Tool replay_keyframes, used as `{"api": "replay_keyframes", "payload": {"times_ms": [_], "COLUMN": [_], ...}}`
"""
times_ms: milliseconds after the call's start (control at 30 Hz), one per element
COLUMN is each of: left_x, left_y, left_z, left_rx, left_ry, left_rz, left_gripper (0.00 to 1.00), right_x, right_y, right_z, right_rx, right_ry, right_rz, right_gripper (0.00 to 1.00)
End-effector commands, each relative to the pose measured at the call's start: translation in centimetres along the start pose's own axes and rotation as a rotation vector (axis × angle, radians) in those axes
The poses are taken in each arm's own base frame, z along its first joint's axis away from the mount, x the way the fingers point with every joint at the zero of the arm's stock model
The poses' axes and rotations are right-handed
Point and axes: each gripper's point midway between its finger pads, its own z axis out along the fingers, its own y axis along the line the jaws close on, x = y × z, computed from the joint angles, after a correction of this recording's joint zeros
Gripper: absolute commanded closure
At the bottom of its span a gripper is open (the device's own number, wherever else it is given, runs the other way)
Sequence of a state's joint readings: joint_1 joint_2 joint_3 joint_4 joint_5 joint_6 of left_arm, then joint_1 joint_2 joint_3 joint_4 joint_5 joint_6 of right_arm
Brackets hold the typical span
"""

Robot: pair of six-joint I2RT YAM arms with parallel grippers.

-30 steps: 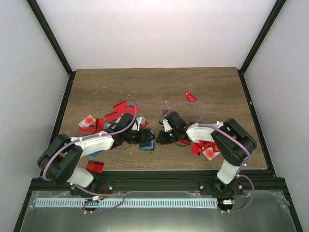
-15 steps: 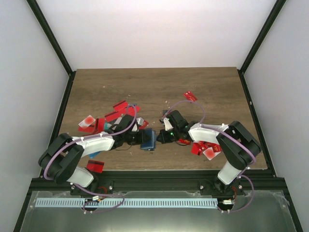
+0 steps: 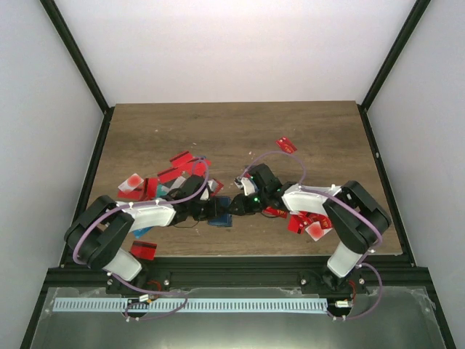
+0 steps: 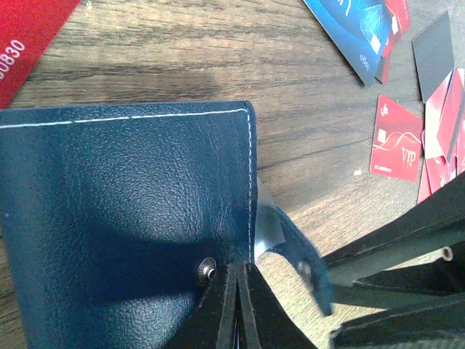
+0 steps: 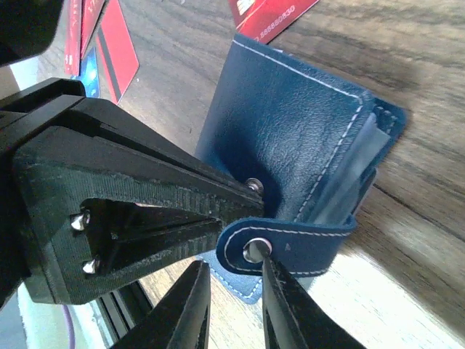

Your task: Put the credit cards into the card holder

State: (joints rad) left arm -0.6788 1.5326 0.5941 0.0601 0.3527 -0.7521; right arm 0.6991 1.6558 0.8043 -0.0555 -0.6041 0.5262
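The navy card holder [image 3: 221,215] lies at the table's front centre between my two grippers. In the left wrist view its grained cover [image 4: 123,218] fills the lower left of the frame, a snap stud [image 4: 207,270] near the edge. My left gripper [image 4: 238,269] is shut, its tips resting on the cover by that stitched edge. The holder's strap [image 5: 290,243] curls loose, and clear sleeves [image 5: 352,174] show inside. My right gripper [image 5: 232,265] is open; one finger touches the strap's snap cap [image 5: 256,250]. Red credit cards [image 3: 182,161] lie scattered. A red VIP card [image 4: 396,138] and a teal card [image 4: 352,22] lie close by.
More red cards lie under the right arm [image 3: 306,222], one alone further back [image 3: 286,145], and one by the left base [image 3: 143,249]. A black card [image 4: 436,43] lies near the teal one. The table's front edge [image 3: 240,256] is close behind the holder.
My left gripper has shut by the holder's edge. The right gripper's jaws have parted off the strap, and it has moved slightly left towards the holder.
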Motion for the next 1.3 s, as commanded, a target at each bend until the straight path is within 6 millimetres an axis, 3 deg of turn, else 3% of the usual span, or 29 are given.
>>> {"api": "replay_keyframes", "payload": {"times_ms": [0,133,267,433,767,967,1100,1267], "left_x": [0.8,0.9,1.0,1.0,-0.6,-1.5,-0.9,0.4], "left_y": [1.0,0.8,0.8,-0.5,-4.8,-0.5,2.2,3.7], "left_z": [0.4,0.3,0.2,-0.4,-5.6,-6.9,-5.1,-2.3], "left_rx": [-0.029,-0.021,-0.015,0.042,0.111,-0.146,-0.238,-0.251], "left_ry": [0.021,0.024,0.027,0.023,-0.043,-0.104,-0.06,0.015], "left_rz": [-0.003,0.003,0.004,0.01,0.069,0.094,0.088,0.077], "left_gripper": [0.96,0.96,0.96,0.96,0.94,0.91,0.94,0.96], "right_x": [-1.0,-1.5,-1.8,-1.6,-0.3,-0.2,-0.5,-0.6], "right_y": [1.5,1.4,1.0,0.1,-1.9,-1.9,-1.2,0.2], "right_z": [0.9,1.4,2.0,2.8,4.1,4.1,3.8,3.6], "right_rx": [-0.083,-0.086,-0.076,-0.055,-0.015,-0.021,-0.047,-0.11], "right_ry": [0.005,0.001,0.003,0.024,0.067,0.065,0.062,0.075], "right_rz": [-0.004,0.006,0.021,0.047,0.085,0.085,0.071,0.047], "right_gripper": [0.78,0.82,0.93,0.99,0.99,0.99,0.99,0.99]}}
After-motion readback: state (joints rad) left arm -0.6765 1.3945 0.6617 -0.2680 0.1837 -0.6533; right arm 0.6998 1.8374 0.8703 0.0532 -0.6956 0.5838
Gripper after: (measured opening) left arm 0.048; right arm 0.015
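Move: The closed left fingers are on the card holder beside its snap stud, which is about 1 cm to their left. The holder's middle is some 3 cm left and a touch below them, and a red card is roughly 8 cm ahead and 4 cm left. The strap tab stands about 1 cm left of the right fingertips and 1 cm below. From the right hand the holder's middle is some 5 cm left and 4 cm down. Down and leftward, about 2.5 cm each way and a little forward, the right hand closes its slightly open fingers and brings their tips onto the strap tab, pressing it towards the holder, then stays there. The left hand first keeps its shut fingers on the holder, then lifts some 8 cm, swings about 4 cm left and comes back down over the holder's middle, still shut, ending a little higher than it began. ##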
